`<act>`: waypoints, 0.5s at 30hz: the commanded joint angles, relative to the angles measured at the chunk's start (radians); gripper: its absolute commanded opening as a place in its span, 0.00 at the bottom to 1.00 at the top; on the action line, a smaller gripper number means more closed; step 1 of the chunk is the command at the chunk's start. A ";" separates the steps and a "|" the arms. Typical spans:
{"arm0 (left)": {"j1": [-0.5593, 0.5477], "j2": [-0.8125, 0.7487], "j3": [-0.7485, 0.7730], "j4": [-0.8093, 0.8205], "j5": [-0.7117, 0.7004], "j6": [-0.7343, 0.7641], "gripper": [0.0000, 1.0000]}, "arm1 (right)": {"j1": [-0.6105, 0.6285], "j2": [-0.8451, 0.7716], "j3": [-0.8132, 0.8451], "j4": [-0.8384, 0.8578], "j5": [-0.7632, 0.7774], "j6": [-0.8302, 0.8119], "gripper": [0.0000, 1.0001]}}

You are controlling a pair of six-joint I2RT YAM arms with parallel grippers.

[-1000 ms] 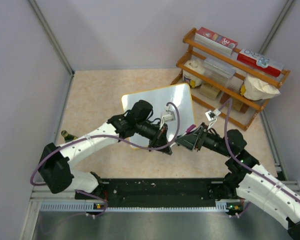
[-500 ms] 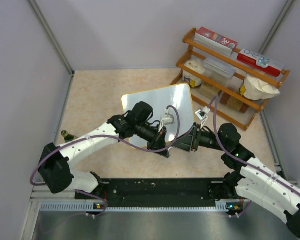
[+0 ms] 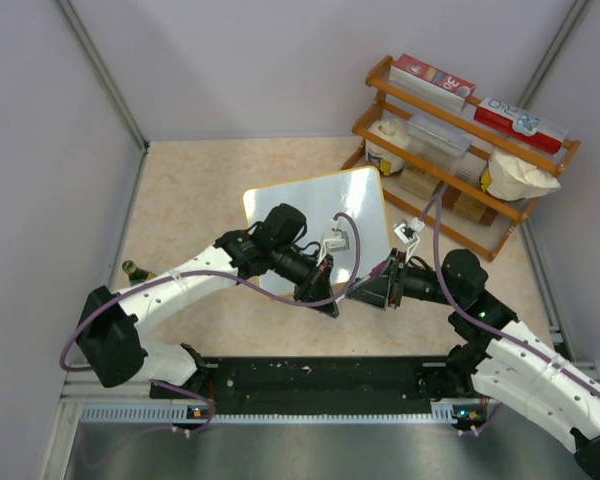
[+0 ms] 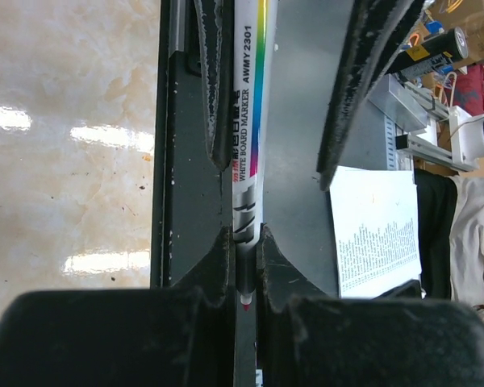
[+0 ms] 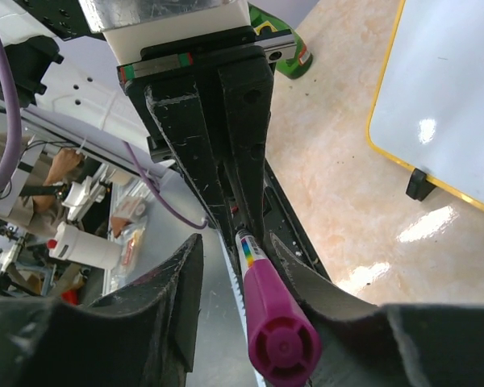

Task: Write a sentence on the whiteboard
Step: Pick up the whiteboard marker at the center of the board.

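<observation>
The whiteboard [image 3: 315, 205], white with a yellow frame, lies on the table past both grippers; its corner and black clip foot show in the right wrist view [image 5: 444, 105]. My left gripper [image 3: 325, 300] [image 4: 246, 250] is shut on a white whiteboard marker [image 4: 246, 121] with a rainbow stripe, its red tip poking out between the pads. The marker's magenta end [image 5: 278, 339] sits between the fingers of my right gripper [image 3: 368, 290] [image 5: 236, 246]. That gripper is open, with a gap on the left side and the right finger close against the magenta end.
A wooden shelf rack [image 3: 460, 150] with boxes and a bag stands at the back right, close to the whiteboard. A small green object [image 3: 132, 268] lies at the left wall. A black rail [image 3: 310, 375] runs along the near edge.
My right gripper has closed partway over the marker's magenta end. The left arm and the whiteboard have stayed put.
</observation>
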 commanded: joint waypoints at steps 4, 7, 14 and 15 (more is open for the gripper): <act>0.000 -0.021 0.033 0.002 0.005 0.018 0.00 | 0.005 0.009 0.039 0.057 -0.034 0.001 0.25; 0.000 -0.020 0.032 0.001 0.013 0.017 0.00 | 0.005 0.007 0.033 0.074 -0.031 0.012 0.15; 0.000 -0.023 0.026 0.002 -0.005 0.017 0.00 | 0.003 0.001 0.013 0.098 -0.019 0.034 0.00; -0.001 -0.024 0.024 0.002 -0.014 0.018 0.00 | 0.005 -0.002 0.012 0.094 -0.011 0.034 0.00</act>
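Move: Between the right hand's part-open fingers lies the marker, roughly in line with them; its middle is about 1 cm to the right of the hand point and 1 cm above, level with it fore and aft, the pink cap towards the palm. From the left hand, which still pinches the writing end, that middle is some 5 cm right, 1 cm ahead and 3 cm higher. The whiteboard's middle lies about 20 cm ahead of the right hand, 7 cm left, 20 cm below. Closing its fingers around the marker's body, the right hand takes it in a pinch just past the left fingertips, the grip effort rising to a steady squeeze while that hand stays in place. The left hand keeps its hold on the writing end and eases back only some 0.5 cm. ##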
